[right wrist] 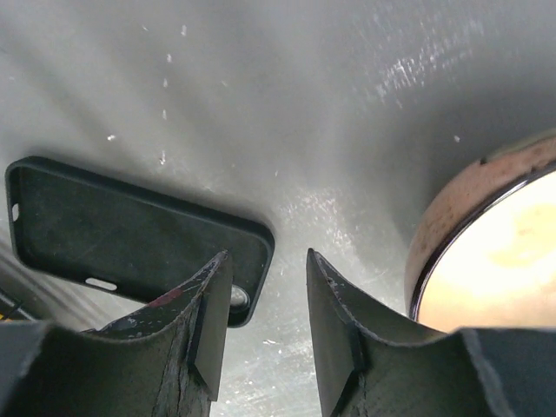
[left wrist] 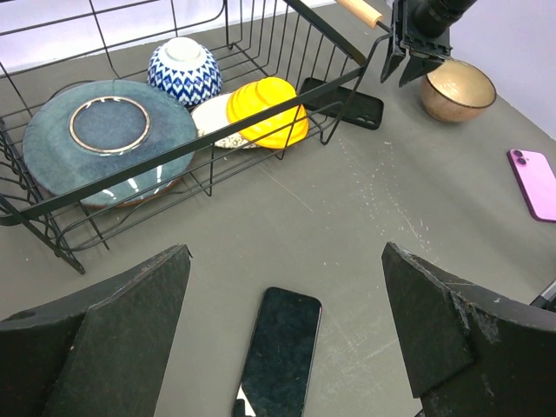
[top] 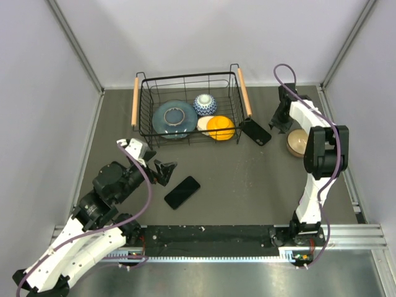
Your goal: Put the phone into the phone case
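Observation:
The glossy black phone lies flat on the grey table in front of the basket; in the left wrist view the phone sits between and below my spread fingers. My left gripper is open and empty, just left of the phone's far end. The matte black phone case lies open side up by the basket's right front corner; it also shows in the right wrist view. My right gripper is open and empty, just right of the case, its left finger over the case's corner.
A black wire basket at the back holds a blue plate, a patterned bowl and a yellow bowl. A tan bowl stands right of the case. A purple phone lies at the right in the left wrist view.

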`<state>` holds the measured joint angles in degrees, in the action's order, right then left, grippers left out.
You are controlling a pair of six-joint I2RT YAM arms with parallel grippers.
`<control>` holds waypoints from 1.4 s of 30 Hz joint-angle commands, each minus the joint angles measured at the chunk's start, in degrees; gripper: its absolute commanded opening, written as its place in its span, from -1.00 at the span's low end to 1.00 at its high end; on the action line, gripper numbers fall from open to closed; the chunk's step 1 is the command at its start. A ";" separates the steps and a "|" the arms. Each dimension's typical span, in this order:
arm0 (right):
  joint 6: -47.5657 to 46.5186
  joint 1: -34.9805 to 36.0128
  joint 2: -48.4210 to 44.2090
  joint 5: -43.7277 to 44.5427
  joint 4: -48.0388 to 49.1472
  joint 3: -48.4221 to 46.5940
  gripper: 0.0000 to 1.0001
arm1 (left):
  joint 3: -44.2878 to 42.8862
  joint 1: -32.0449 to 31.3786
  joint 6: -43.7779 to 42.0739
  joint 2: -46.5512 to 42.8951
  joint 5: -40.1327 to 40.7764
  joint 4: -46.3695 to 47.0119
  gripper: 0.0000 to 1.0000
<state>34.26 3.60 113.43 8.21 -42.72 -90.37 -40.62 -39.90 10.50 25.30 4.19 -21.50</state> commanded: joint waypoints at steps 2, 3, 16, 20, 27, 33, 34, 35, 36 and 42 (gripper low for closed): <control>9.06 2.64 -4.70 5.76 -0.79 2.12 -0.19 | -0.07 -0.18 -0.66 1.16 1.97 1.28 0.94; 10.37 2.82 -5.14 6.12 -0.79 2.47 -0.18 | 0.10 -0.27 -0.57 1.16 2.14 1.37 0.94; 13.46 3.70 -4.71 4.63 1.15 5.90 -0.13 | 0.37 -0.27 -1.01 -0.51 3.90 1.55 0.94; 14.25 3.79 -4.00 3.83 1.50 6.26 -0.19 | 0.37 -0.18 -1.10 -0.78 4.43 1.46 0.94; 14.78 4.05 -2.25 5.15 1.94 6.26 -0.22 | 0.45 -0.18 -1.10 -1.22 5.22 1.46 0.95; 14.78 4.84 -0.40 5.77 2.82 6.34 -0.23 | 0.46 -0.18 -1.19 -1.13 4.87 1.55 0.95; 14.78 4.84 -0.23 5.59 2.82 6.52 -0.24 | 0.54 -0.18 -1.19 -1.04 5.13 1.55 0.95; 14.87 4.93 -0.05 5.68 3.08 6.61 -0.24 | 0.46 -0.18 -1.19 -1.13 5.22 1.55 0.94; 14.96 4.93 0.04 5.68 3.08 6.69 -0.25 | 0.46 -0.18 -1.19 -1.22 5.39 1.55 0.95; 15.75 4.84 0.92 6.21 3.34 7.49 -0.27 | 0.46 -0.18 -1.27 -1.22 5.57 1.37 0.95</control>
<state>48.62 8.10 113.82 12.82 -40.84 -83.11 -40.36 -39.90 10.26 24.73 8.69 -21.54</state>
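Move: The phone case lies flat to the right hand's left, its middle about 9 cm left, 4 cm ahead and 6 cm below. Its near right end is almost under the fingertips, some 4 cm left and 1 cm back. The tan bowl stands about 12 cm to this hand's right and 5 cm back; the yellow bowl in the rack is roughly 26 cm left and 2 cm ahead. From the idle left hand the case is about 35 cm right, 30 cm ahead and far below. The right hand first slips back about 2 cm and a little left while turning some 10 degrees clockwise, bringing its steeply down-pointing fingers to the near right end of the phone case. It then eases farther left and sinks, quickest at the end, about 4 cm lower in all, the fingers staying part open with the left one over the case's end and the right one just outside it; whether a tip touches can't be seen. ##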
